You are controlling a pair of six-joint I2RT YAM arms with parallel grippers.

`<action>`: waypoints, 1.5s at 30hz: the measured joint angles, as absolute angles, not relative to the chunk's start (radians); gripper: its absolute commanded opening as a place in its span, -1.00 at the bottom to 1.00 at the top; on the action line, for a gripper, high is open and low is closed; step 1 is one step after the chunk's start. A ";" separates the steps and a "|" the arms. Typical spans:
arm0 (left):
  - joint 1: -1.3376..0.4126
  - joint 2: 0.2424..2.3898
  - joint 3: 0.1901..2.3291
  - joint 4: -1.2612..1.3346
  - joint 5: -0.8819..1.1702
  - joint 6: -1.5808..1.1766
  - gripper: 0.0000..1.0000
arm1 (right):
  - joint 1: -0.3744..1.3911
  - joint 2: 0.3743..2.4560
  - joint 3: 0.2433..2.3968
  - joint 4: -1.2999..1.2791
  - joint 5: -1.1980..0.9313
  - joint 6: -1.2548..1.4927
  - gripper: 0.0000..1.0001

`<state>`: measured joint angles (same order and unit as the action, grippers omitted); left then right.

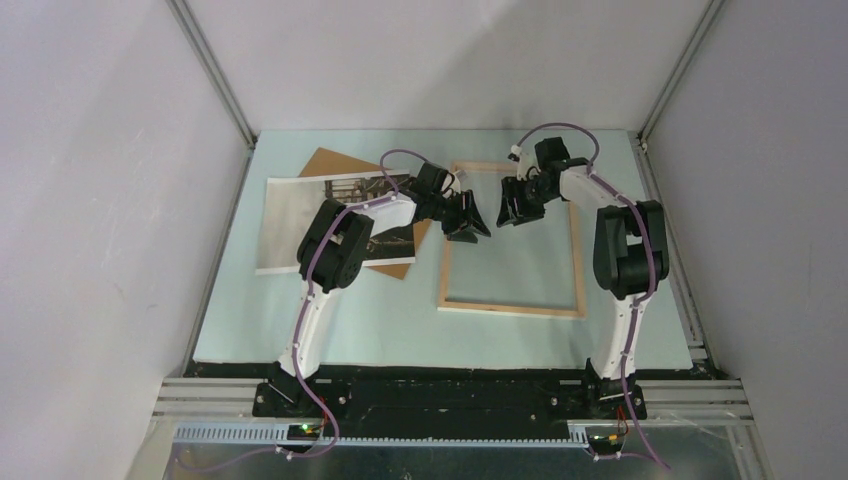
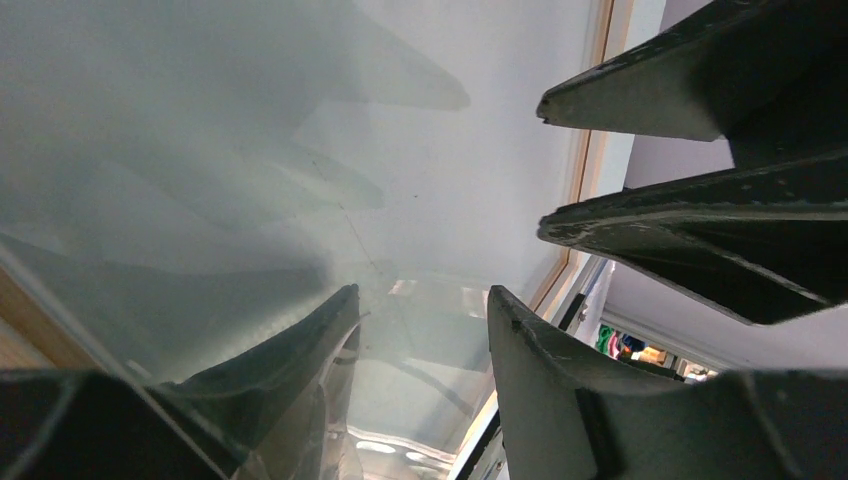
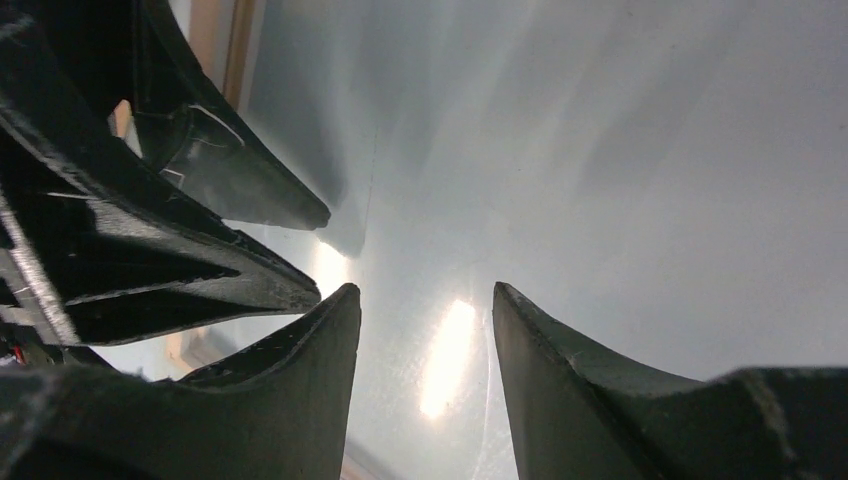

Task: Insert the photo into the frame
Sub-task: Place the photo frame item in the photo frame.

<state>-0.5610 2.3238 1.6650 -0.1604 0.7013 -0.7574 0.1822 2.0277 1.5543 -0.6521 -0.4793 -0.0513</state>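
The frame (image 1: pixel 510 308) lies flat mid-table, pale wood edges around a clear pane. The photo (image 1: pixel 295 215), a white-bordered grey-brown print, lies to its left, partly under my left arm. My left gripper (image 1: pixel 468 222) hangs over the frame's upper left part, open, with only pane (image 2: pixel 450 150) between its fingertips (image 2: pixel 422 295). My right gripper (image 1: pixel 518 210) faces it from the right over the upper pane, also open and holding nothing (image 3: pixel 425 290). The two grippers stand close together. Each wrist view shows the other gripper's fingers (image 2: pixel 700 220) (image 3: pixel 230 195) and a strip of the frame's wooden edge (image 2: pixel 590 150) (image 3: pixel 240 60).
A plain brown backing board (image 1: pixel 330 163) lies under the photo, its corners sticking out at the back and at the front right. Grey walls close in the pale green table (image 1: pixel 400 330) on the left, back and right.
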 measured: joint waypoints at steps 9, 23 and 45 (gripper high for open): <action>-0.561 2.324 1.665 -0.161 0.701 -0.757 0.11 | 0.182 2.061 1.533 -0.652 -0.476 -0.052 0.09; -0.561 2.324 1.665 -0.167 0.699 -0.750 0.37 | 0.178 2.070 1.533 -0.649 -0.465 -0.052 0.09; -0.564 2.276 1.658 -0.207 0.647 -0.677 0.99 | 0.159 2.070 1.526 -0.647 -0.453 -0.052 0.08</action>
<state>-0.5640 2.2761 1.6581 -0.2066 0.6472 -0.6765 0.1589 2.0705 1.5257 -0.6472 -0.4526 -0.0525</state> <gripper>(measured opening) 0.994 0.544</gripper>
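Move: The clear sheet's middle, inside the frame, is about 4 cm back from the right hand, straight in line sideways and some 4 cm below it; the frame's right rail runs about 14 cm to this hand's right. From the left hand, the sheet's middle is about 6 cm to the right, 1 cm back and 2 cm below; the frame's left rail lies about 7 cm to its left, level with it fore and aft. Right hand sinks about 3 cm towards the clear sheet, then drifts right, as the left fingers spread wide. ##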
